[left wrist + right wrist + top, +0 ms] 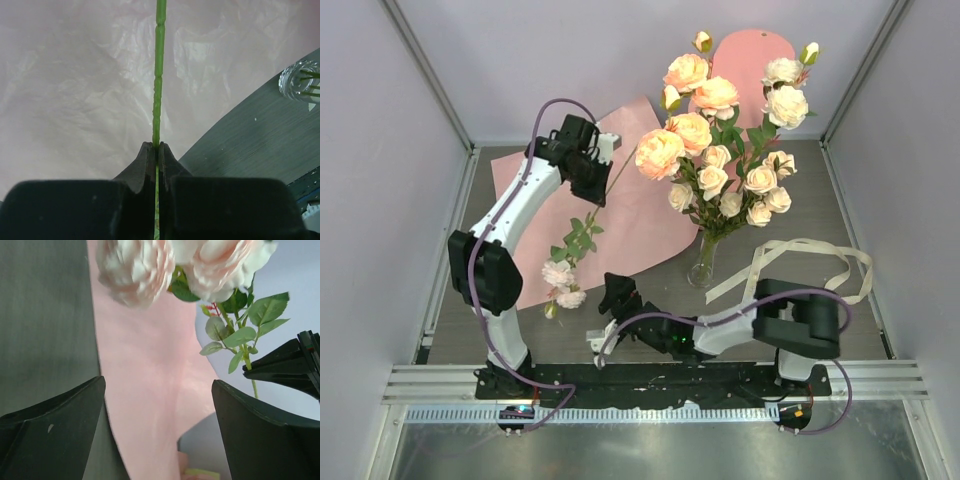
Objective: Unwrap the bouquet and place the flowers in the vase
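Observation:
The clear glass vase [703, 266] [300, 80] stands at mid table with many peach and cream flowers [718, 150] upright in it. My left gripper [599, 188] [157, 146] is shut on the thin green stem [158, 75] of one loose flower. That flower hangs head down, its pink blooms [562, 283] [135, 267] near the table. My right gripper [617, 295] [157, 405] sits low just right of those blooms, open and holding nothing. The bouquet's pink paper [620, 215] [145, 390] lies spread flat under the left arm.
The cream ribbon [810, 262] lies loose to the right of the vase. A pink rounded sheet [758, 55] stands at the back wall behind the flowers. Metal frame posts and white walls close in both sides.

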Available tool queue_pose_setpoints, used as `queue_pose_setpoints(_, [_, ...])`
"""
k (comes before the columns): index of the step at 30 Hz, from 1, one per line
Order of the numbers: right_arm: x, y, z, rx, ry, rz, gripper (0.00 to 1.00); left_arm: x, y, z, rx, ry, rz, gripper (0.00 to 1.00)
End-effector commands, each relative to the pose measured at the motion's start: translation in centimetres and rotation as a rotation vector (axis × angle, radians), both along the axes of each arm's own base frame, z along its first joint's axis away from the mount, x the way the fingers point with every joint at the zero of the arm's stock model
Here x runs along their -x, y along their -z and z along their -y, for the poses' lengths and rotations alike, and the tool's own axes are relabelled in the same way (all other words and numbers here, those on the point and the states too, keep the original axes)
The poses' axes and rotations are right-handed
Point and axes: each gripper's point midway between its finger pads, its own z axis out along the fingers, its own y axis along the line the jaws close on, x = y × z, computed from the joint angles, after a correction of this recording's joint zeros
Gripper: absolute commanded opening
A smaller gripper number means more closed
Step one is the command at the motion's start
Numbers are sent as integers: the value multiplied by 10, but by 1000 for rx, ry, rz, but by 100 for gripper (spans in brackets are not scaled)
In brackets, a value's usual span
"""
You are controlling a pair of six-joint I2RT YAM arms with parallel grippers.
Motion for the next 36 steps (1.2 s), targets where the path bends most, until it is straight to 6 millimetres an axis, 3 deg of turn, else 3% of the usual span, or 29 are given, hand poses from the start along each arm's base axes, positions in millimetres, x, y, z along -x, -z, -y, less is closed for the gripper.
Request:
queue_pose_setpoints(1, [-40,-101,-26,-235,35,306,93,12,-15,2,33,38,17,0])
queue_pose_setpoints(2, [-52,-110,-29,-246,58,328,92,13,-15,4,37,44,16,0])
queue_pose_setpoints(3, [-56,-101,-35,-223,50,334,92,14,-15,5,39,48,12,0])
queue_pose_setpoints(6, [-73,-106,-41,-208,67,377,90,14,-15,4,34,46,4,0])
queue_pose_setpoints(21, [-104,-93,-68,-134,5,448,81,20,-25,11,80,68,4,0])
queue_pose_setpoints(26, [-110,-89,-74,-137,-13,463,67,22,-26,11,66,73,18,0])
queue_pose_setpoints(36, [-132,-86,-77,-133,-32,457,66,26,-30,14,68,93,29,0])
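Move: The stem stretch just past the leaves, my right hand's goal, lies about 14 cm ahead of it, 8 cm to its left and 4 cm higher. The pink blossoms hang some 3 cm ahead and 11 cm left of that hand, roughly level with it; the vase stands 10 cm ahead and 20 cm to its right, a little lower. From my left hand, already pinching this stem, that stretch is about 6 cm back, 6 cm left and 3 cm down. I reach my right hand some 12 cm forward and 7 cm left, arching up over 7 cm and settling to about 5 cm higher, past the blossoms towards the leafy stem. Its fingers tip up about 20 degrees until nearly level and narrow partway around the stem without shutting. My left hand keeps its pinch on the stem, easing back about 2 cm. ##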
